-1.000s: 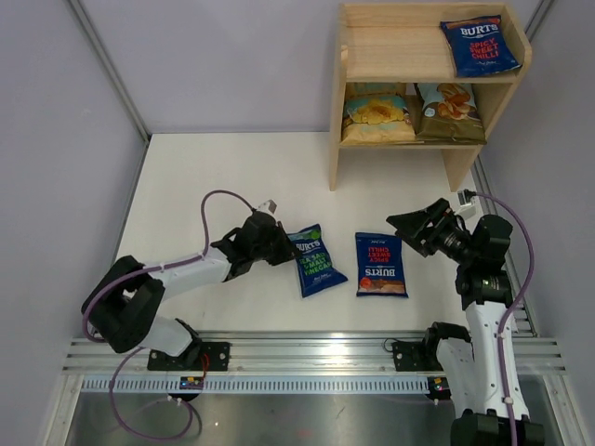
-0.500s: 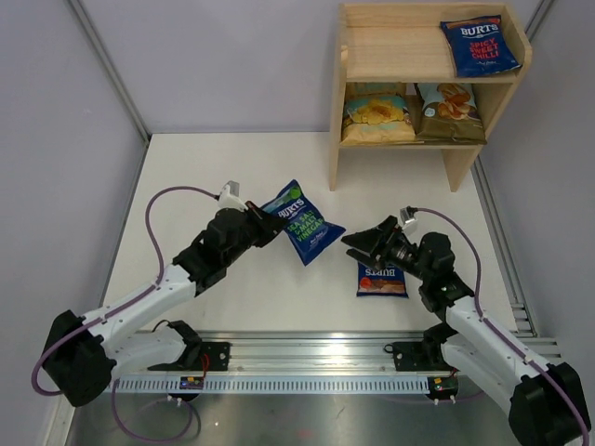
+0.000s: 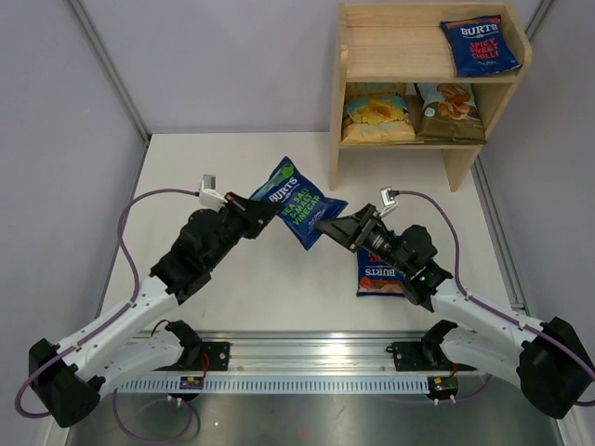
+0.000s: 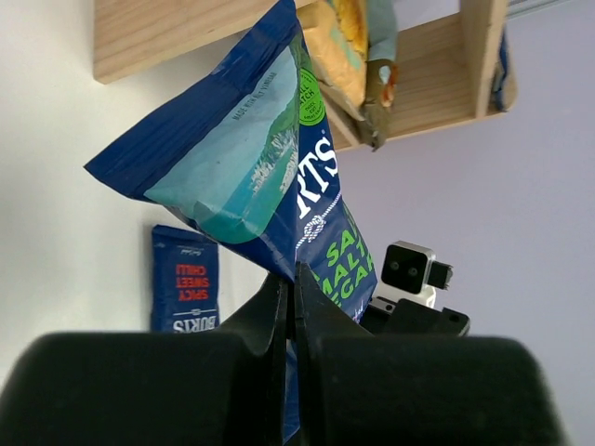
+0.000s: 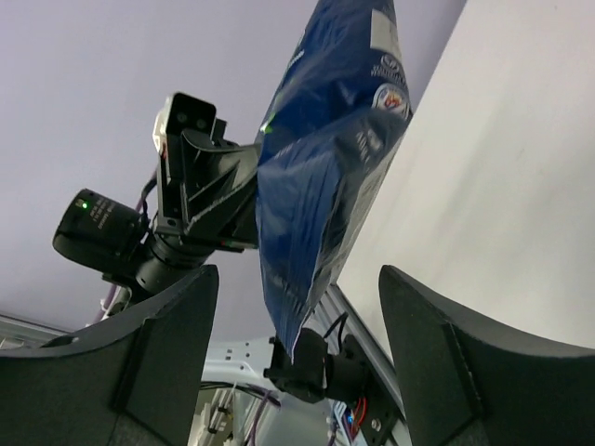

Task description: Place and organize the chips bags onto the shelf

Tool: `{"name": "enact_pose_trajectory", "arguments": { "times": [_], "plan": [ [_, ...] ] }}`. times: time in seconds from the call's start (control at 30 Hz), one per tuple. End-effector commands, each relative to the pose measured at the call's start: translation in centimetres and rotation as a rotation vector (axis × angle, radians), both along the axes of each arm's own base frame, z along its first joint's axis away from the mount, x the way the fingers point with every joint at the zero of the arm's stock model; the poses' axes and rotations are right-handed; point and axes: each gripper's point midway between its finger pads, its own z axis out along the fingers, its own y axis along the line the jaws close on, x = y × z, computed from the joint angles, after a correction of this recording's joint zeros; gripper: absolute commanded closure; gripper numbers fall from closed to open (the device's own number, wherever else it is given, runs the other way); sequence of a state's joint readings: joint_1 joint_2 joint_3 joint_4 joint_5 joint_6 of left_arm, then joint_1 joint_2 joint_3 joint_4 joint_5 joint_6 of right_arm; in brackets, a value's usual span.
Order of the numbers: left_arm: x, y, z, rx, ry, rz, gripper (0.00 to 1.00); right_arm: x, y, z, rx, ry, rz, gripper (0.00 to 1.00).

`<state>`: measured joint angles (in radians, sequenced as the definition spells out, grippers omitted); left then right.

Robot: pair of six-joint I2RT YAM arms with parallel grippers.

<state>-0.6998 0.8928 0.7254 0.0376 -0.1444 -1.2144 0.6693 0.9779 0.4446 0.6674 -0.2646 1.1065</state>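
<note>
My left gripper (image 3: 264, 210) is shut on the left edge of a dark blue BURTS chips bag with green lettering (image 3: 297, 202) and holds it in the air, left of the shelf (image 3: 337, 139). In the left wrist view the bag (image 4: 270, 177) rises from my shut gripper (image 4: 296, 290). My right gripper (image 3: 325, 226) is open beside the bag's right edge. In the right wrist view the bag (image 5: 325, 177) hangs between the open fingers (image 5: 177, 344). A red-label BURTS bag (image 3: 381, 278) lies flat on the table, partly under my right arm.
The shelf's top tier holds a red-label BURTS bag (image 3: 479, 45) at the right. The lower tier holds two tan bags (image 3: 376, 116) (image 3: 449, 111). The left and middle of the top tier (image 3: 390, 42) are bare wood. Pale purple-grey walls close in both sides.
My left gripper has raised the green-label bag higher and further back. My right gripper has moved left until its open fingers are around the bag's edge.
</note>
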Motion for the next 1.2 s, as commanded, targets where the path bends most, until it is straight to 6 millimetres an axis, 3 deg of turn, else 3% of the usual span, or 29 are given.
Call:
{"name": "enact_pose_trajectory", "arguments": {
  "times": [0.0,0.27,0.5,0.8,0.83,0.87,0.93,1.03,1.07,1.13,1.17],
  "plan": [
    [-0.5,0.5,4.3,-0.12,-0.07,0.008,1.0,1.3,0.0,5.3,0.075,-0.169,-0.076,0.23],
    [-1.3,0.4,5.5,-0.169,-0.092,-0.02,1.0,2.4,2.0,6.0,0.058,-0.166,-0.069,0.31],
    [-2.0,-1.4,5.4,-0.135,-0.103,-0.089,1.0,2.5,2.8,6.7,0.047,-0.186,-0.047,0.38],
    [-2.6,-0.7,6.0,-0.095,-0.146,-0.064,0.99,2.9,1.5,6.8,-0.005,-0.196,-0.117,0.68],
    [-2.6,-0.5,5.9,-0.087,-0.144,-0.061,0.92,2.7,1.3,7.5,-0.002,-0.208,-0.118,0.69],
    [-2.5,-0.4,5.9,-0.073,-0.151,-0.054,0.79,2.6,1.3,7.5,-0.013,-0.213,-0.119,0.7],
    [-2.5,-0.1,5.6,-0.053,-0.15,-0.047,0.75,2.4,1.1,8.5,-0.014,-0.236,-0.123,0.74],
    [-2.3,1.0,5.0,-0.004,-0.148,0.0,0.55,2.4,0.4,9.7,-0.034,-0.268,-0.146,0.77],
    [-2.2,1.8,5.4,0.005,-0.171,0.036,0.46,2.5,0.1,9.5,-0.057,-0.268,-0.154,0.77],
    [-2.2,3.0,4.4,0.06,-0.155,0.072,0.35,2.7,-1.1,11.3,-0.056,-0.294,-0.187,0.76],
    [-2.2,4.0,4.5,0.083,-0.168,0.108,0.28,2.9,-1.4,11.1,-0.086,-0.282,-0.191,0.76]
  ]
}}
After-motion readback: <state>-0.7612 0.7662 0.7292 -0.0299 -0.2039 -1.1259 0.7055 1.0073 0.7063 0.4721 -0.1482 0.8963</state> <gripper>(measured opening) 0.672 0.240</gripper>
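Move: My left hand already holds the Sea Salt & Malt Vinegar bag by one edge; its middle lies about 5 cm to that hand's right and 3 cm ahead, level with it. From my half-open right hand it is some 6 cm ahead, 6 cm to the left and 2 cm higher. The red-labelled bag lies on the table 13 cm to the right hand's right, 1 cm ahead and 24 cm below. The shelf's left foot stands about 20 cm ahead of that hand, 2 cm right and 26 cm down. While my left hand, still pinching the bag, eases some 2 cm back and 2 cm up, I slide my right hand up, forward and left towards the bag, about 3 cm each way, closing its fingers on the bag's near end. Once the right has its pinch, I open my left fingers to let go, and carry the bag up another 3 cm and slightly right with my right hand. ##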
